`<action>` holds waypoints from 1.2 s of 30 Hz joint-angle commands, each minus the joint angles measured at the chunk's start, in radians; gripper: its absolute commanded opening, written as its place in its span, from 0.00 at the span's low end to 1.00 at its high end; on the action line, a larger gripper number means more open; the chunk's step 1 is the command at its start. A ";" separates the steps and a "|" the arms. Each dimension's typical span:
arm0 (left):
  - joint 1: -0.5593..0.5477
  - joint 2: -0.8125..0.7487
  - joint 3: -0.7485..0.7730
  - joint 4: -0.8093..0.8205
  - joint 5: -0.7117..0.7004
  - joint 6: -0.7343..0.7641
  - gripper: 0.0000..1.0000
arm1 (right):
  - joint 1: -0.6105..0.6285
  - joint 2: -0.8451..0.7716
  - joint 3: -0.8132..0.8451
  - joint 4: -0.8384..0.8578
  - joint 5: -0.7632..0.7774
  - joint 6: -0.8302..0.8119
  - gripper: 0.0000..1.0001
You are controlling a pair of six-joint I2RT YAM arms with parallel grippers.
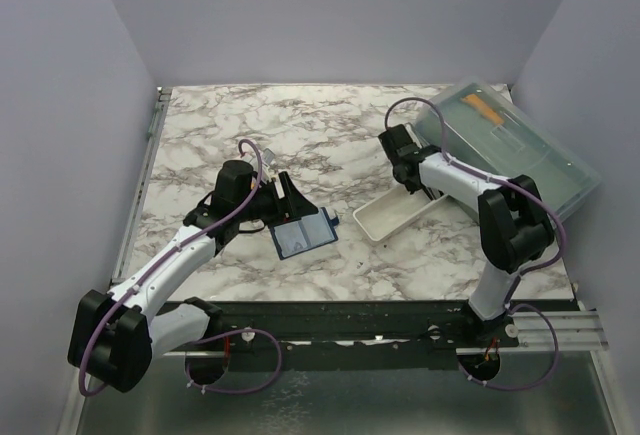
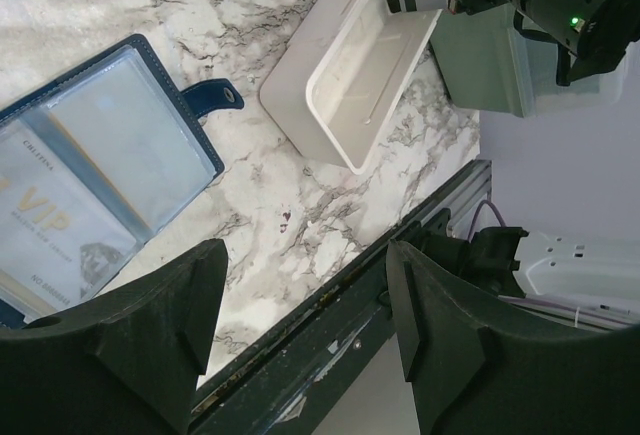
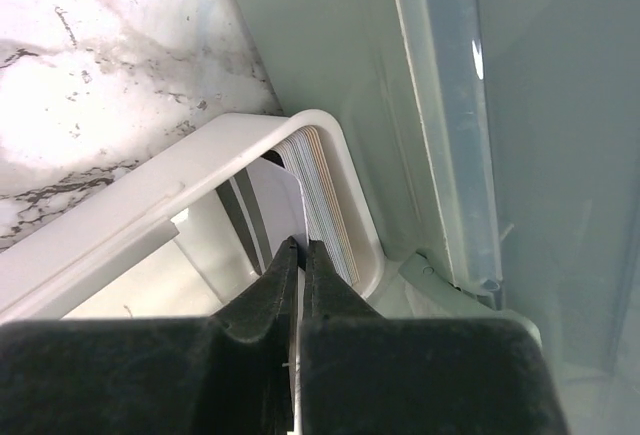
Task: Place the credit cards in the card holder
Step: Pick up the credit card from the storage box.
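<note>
The card holder [image 1: 302, 236] lies open on the marble, its clear pockets up. In the left wrist view the card holder [image 2: 110, 145] shows a pale credit card [image 2: 45, 230] marked VIP in golden-tan inside a pocket. My left gripper [image 1: 285, 199] hovers just behind the holder, open and empty [image 2: 305, 315]. My right gripper [image 1: 412, 187] reaches into the far end of the white tray [image 1: 372, 227]. There the right gripper [image 3: 302, 245] is shut on the edge of a pale credit card [image 3: 280, 190] standing upright. A stack of further cards [image 3: 325, 200] stands on edge in the tray's corner [image 3: 345, 170].
A large grey-green translucent box [image 1: 520, 150] stands tilted at the back right, tight against the tray, with an orange strip [image 1: 482, 107] inside. The box wall [image 3: 330, 45] is close behind the tray rim. The table's black front rail [image 2: 330, 345] runs well in front of the left gripper.
</note>
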 commanded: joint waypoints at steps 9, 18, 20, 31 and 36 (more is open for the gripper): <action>0.003 -0.010 -0.011 -0.004 0.033 0.000 0.71 | -0.014 -0.075 0.100 -0.243 -0.137 0.120 0.00; 0.002 0.006 -0.006 -0.001 0.053 -0.010 0.71 | -0.014 -0.115 0.119 -0.292 -0.224 0.137 0.00; 0.002 0.012 -0.007 0.000 0.055 -0.011 0.71 | -0.014 -0.118 0.113 -0.281 -0.235 0.128 0.00; 0.002 0.021 -0.005 0.008 0.072 -0.023 0.71 | -0.022 -0.106 0.170 -0.275 -0.246 0.162 0.00; 0.002 0.033 0.001 0.012 0.077 -0.027 0.71 | -0.044 -0.141 0.194 -0.302 -0.331 0.220 0.00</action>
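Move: The right fingers are already shut on a card in the storage box. The card holder lies about 27 cm to that hand's left, 9 cm back and 6 cm lower; the box's middle is some 5 cm left and 4 cm back, a few centimetres down, and the card stack stands about 3 cm to the right, level fore-and-aft. The green bin's middle is roughly 18 cm right and 5 cm ahead. From the left hand, the holder lies nearly straight below, about 13 cm down and 3 cm ahead. Keeping its pinch on the card, the right hand draws it up out of the stack, rising about 4 cm and shifting some 3 cm left. It first eases back towards the box's middle, pauses briefly, then climbs again with a slight return forward, tilting about 15 degrees so the fingers point more steeply down. ##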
